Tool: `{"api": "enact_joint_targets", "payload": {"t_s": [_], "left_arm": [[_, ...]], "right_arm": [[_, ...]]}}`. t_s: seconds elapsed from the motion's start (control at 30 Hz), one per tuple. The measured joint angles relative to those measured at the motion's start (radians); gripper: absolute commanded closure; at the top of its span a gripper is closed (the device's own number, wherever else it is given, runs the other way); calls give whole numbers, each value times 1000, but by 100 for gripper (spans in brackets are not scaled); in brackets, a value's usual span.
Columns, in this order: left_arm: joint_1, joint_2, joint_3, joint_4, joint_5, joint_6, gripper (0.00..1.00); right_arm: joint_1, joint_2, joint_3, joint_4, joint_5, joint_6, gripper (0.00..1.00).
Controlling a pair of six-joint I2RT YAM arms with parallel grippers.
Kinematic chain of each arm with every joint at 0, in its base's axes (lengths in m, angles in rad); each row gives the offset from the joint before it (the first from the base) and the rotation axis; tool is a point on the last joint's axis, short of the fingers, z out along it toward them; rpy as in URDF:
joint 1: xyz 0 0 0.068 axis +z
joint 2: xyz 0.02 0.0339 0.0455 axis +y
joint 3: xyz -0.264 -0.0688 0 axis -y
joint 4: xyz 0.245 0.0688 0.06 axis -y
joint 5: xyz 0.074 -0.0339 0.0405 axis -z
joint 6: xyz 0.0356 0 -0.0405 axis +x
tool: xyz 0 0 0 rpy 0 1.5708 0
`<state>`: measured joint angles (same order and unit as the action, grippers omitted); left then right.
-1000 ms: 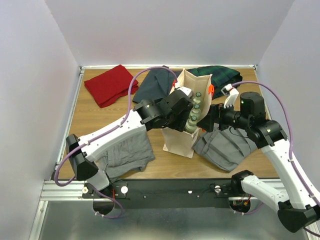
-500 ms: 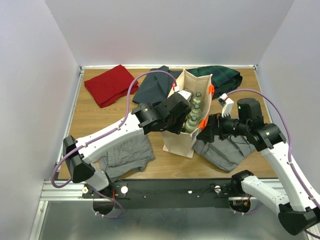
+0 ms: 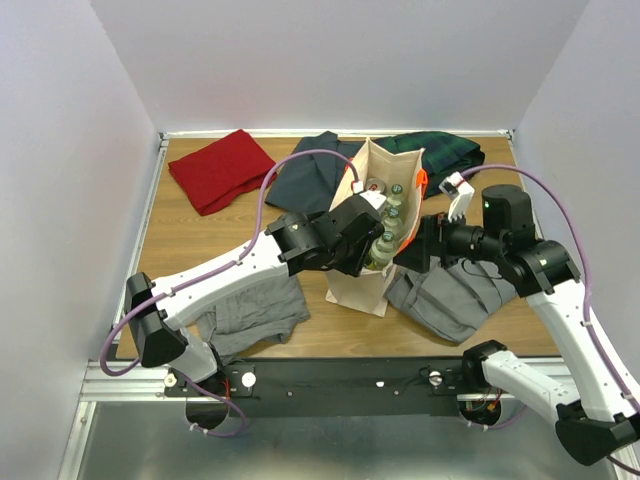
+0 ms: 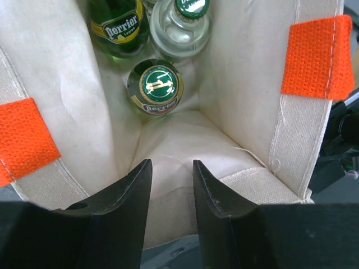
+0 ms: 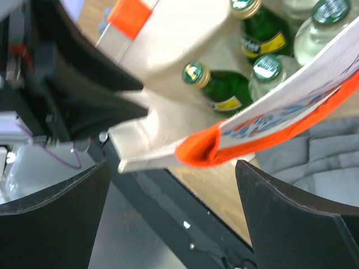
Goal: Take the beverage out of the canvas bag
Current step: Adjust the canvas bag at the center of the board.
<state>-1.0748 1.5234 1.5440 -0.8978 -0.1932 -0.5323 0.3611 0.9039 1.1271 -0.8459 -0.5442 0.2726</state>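
The canvas bag (image 3: 358,285) stands upright mid-table, beige with orange handles (image 4: 317,56). Several bottles stand inside it. A green Perrier beverage (image 4: 161,84) is nearest the left wrist camera, beside another green one (image 4: 118,25) and a clear one (image 4: 182,22). My left gripper (image 4: 172,162) hovers over the bag's near end, its jaws a narrow gap apart with only canvas showing between them. My right gripper (image 5: 173,162) is open wide at the bag's right side. An orange handle loop (image 5: 207,148) hangs between its fingers, touching neither.
Folded clothes ring the bag: red (image 3: 220,168) at the back left, dark blue-grey (image 3: 305,170) behind it, dark green plaid (image 3: 445,150) at the back right. Grey ones lie at the front left (image 3: 255,310) and front right (image 3: 450,295). White walls enclose the table.
My left gripper's jaws have narrowed a lot, and it has slid toward the bag's near end. The right gripper stayed wide open, dipping a little and coming back.
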Motion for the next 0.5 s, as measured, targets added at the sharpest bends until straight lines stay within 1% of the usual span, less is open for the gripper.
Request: {"api": "enact_joint_targets", "payload": {"t_s": [0.2,0.37,0.47,0.5], "left_arm": [[-10,-13,-23,3,1,-11,56],[-14,-22,-38,7,2,-16,56],[-16,-22,-38,7,3,-17,52],[-17,-22,-38,8,3,-17,48]], "right_arm": [[0,76,-8,53,33,0,0],[0,99,-65,53,46,-4,0],[0,79,-92,49,45,-3,0],[0,71,-98,47,45,-3,0]]}}
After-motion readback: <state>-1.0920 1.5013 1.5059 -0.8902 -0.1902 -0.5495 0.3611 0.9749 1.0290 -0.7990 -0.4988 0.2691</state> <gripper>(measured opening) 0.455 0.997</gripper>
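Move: The right hand, wide open, is at the canvas bag's near right rim; the orange tab there lies about 2 cm ahead of it, 2 cm to its left and 2 cm lower. The nearest green bottle stands some 4 cm ahead, 8 cm left and 8 cm below this hand, and the gray cloth lies about 8 cm back, 12 cm right and 25 cm below. From the left hand the tab is roughly 4 cm ahead, 10 cm right and 2 cm lower. The right hand first reaches forward about 2.5 cm over the bag's right rim, then sinks about 5 cm, easing back a little at the bottom, with its fingers still wide open on either side of the orange tab and pointing slightly more steeply down. Its near finger comes across the rim strip beside the near corner, where a touch can't be made out for certain, while the left hand stays half open at the near rim, settling back only about a centimetre. ##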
